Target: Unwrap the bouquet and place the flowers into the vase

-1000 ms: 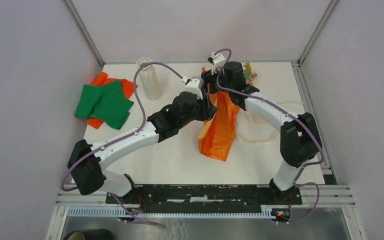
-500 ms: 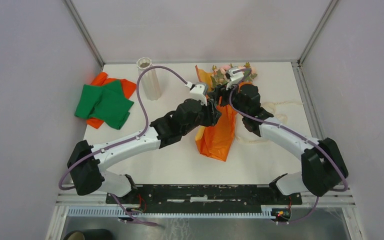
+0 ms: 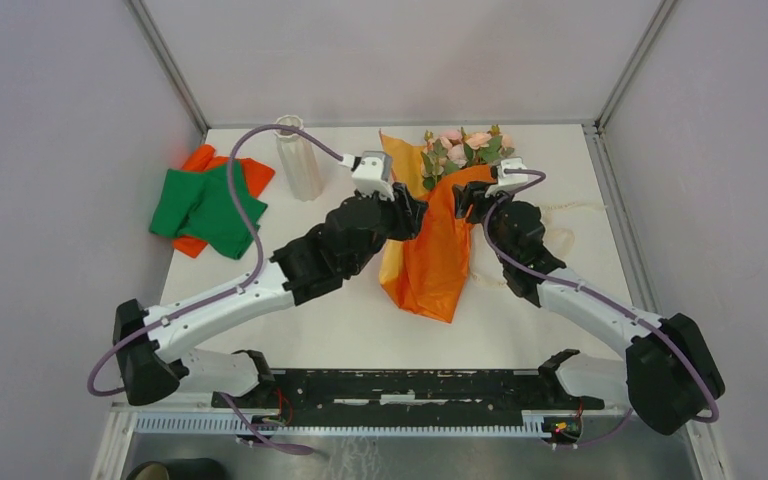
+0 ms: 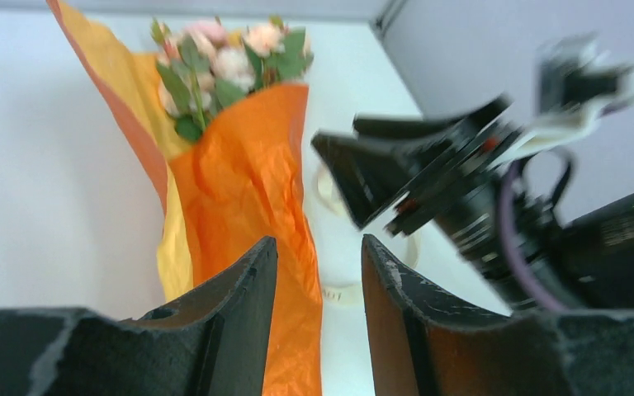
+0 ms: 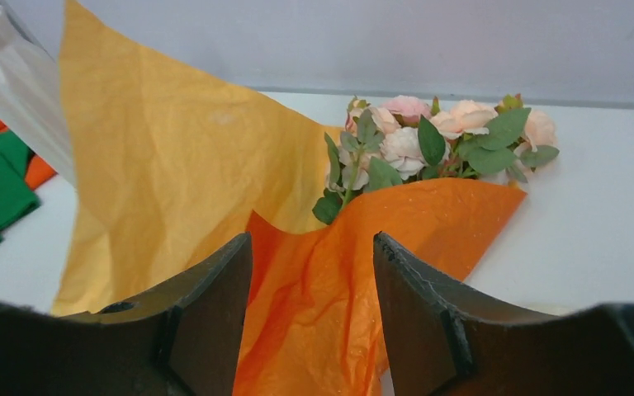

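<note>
The bouquet (image 3: 430,255) lies in mid-table, its orange paper (image 5: 396,239) still round the stems and a paler yellow flap (image 5: 165,173) standing up on its left. The flowers (image 3: 465,145), pink roses with green leaves, poke out at the far end. My left gripper (image 3: 415,212) hangs open at the paper's left edge; in its wrist view the gripper (image 4: 318,243) has paper and table beyond the gap. Over the wrap's right edge my right gripper (image 3: 467,200) is open, and in its own view (image 5: 312,239) nothing is pinched. The whitish ribbed vase (image 3: 297,160) stands upright at the back left.
A green cloth (image 3: 210,205) lies over an orange cloth (image 3: 200,160) at the left edge. A cream ribbon loop (image 3: 550,225) lies on the table right of the bouquet. Grey walls and metal frame posts close in the back and sides.
The right arm has pulled back toward the near right, uncovering the flowers. The left arm has risen. The yellow flap now stands up on the bouquet's left side.
</note>
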Controlling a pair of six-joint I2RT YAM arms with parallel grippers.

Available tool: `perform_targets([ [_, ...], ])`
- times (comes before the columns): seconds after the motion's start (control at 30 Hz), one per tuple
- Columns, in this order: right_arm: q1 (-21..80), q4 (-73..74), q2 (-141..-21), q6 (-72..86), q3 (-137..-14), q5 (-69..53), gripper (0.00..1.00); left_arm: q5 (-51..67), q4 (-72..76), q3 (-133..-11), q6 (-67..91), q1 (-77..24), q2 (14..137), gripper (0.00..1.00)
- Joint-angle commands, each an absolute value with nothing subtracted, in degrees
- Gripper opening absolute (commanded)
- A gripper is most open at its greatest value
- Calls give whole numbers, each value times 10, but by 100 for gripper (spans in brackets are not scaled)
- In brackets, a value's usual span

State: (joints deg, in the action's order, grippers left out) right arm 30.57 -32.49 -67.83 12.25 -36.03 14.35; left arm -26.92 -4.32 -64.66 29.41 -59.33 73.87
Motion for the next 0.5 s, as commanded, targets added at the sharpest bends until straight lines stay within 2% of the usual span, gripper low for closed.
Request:
perform_targets([
  [0.0,304,-299,-725,128,-394,152,62,-355,-46,-688,240,-596,687,49],
  [0.13,313,-252,-827,124,-454,63,62,-425,-69,-708,214,-616,683,50],
  [0.23,342,-201,-903,99,-506,47,63,-439,-85,-720,216,-616,711,50],
  [0.37,396,-107,-1000,55,-601,68,65,-414,-78,-719,235,-612,770,50],
  [0.47,424,-88,-1029,44,-626,101,65,-327,-39,-679,295,-565,792,46],
])
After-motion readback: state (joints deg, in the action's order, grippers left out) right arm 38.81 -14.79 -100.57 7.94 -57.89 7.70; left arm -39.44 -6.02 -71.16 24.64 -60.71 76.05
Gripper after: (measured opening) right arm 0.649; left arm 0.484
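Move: The wrapper's raised, yellow-lined left flap is some 13 cm ahead of the right hand, 12 cm to its left and 15 cm lower. The orange body of the wrapper lies 23 cm below that hand, barely 3 cm ahead and 2 cm left. The flowers are 24 cm ahead, 5 cm right and 20 cm down; the vase stands about 20 cm left of the flap. From the left hand the flap is 23 cm ahead, 2 cm left and 20 cm lower. Towards the wrapper's yellow-lined flap the right hand swoops down about 14 cm and left about 12 cm, open and empty, passing beneath the left hand as its fingers tip down and swing left. Whether it reaches the sheet can't be seen. The left hand, also open, lifts about 7 cm, then sinks half-way back. ##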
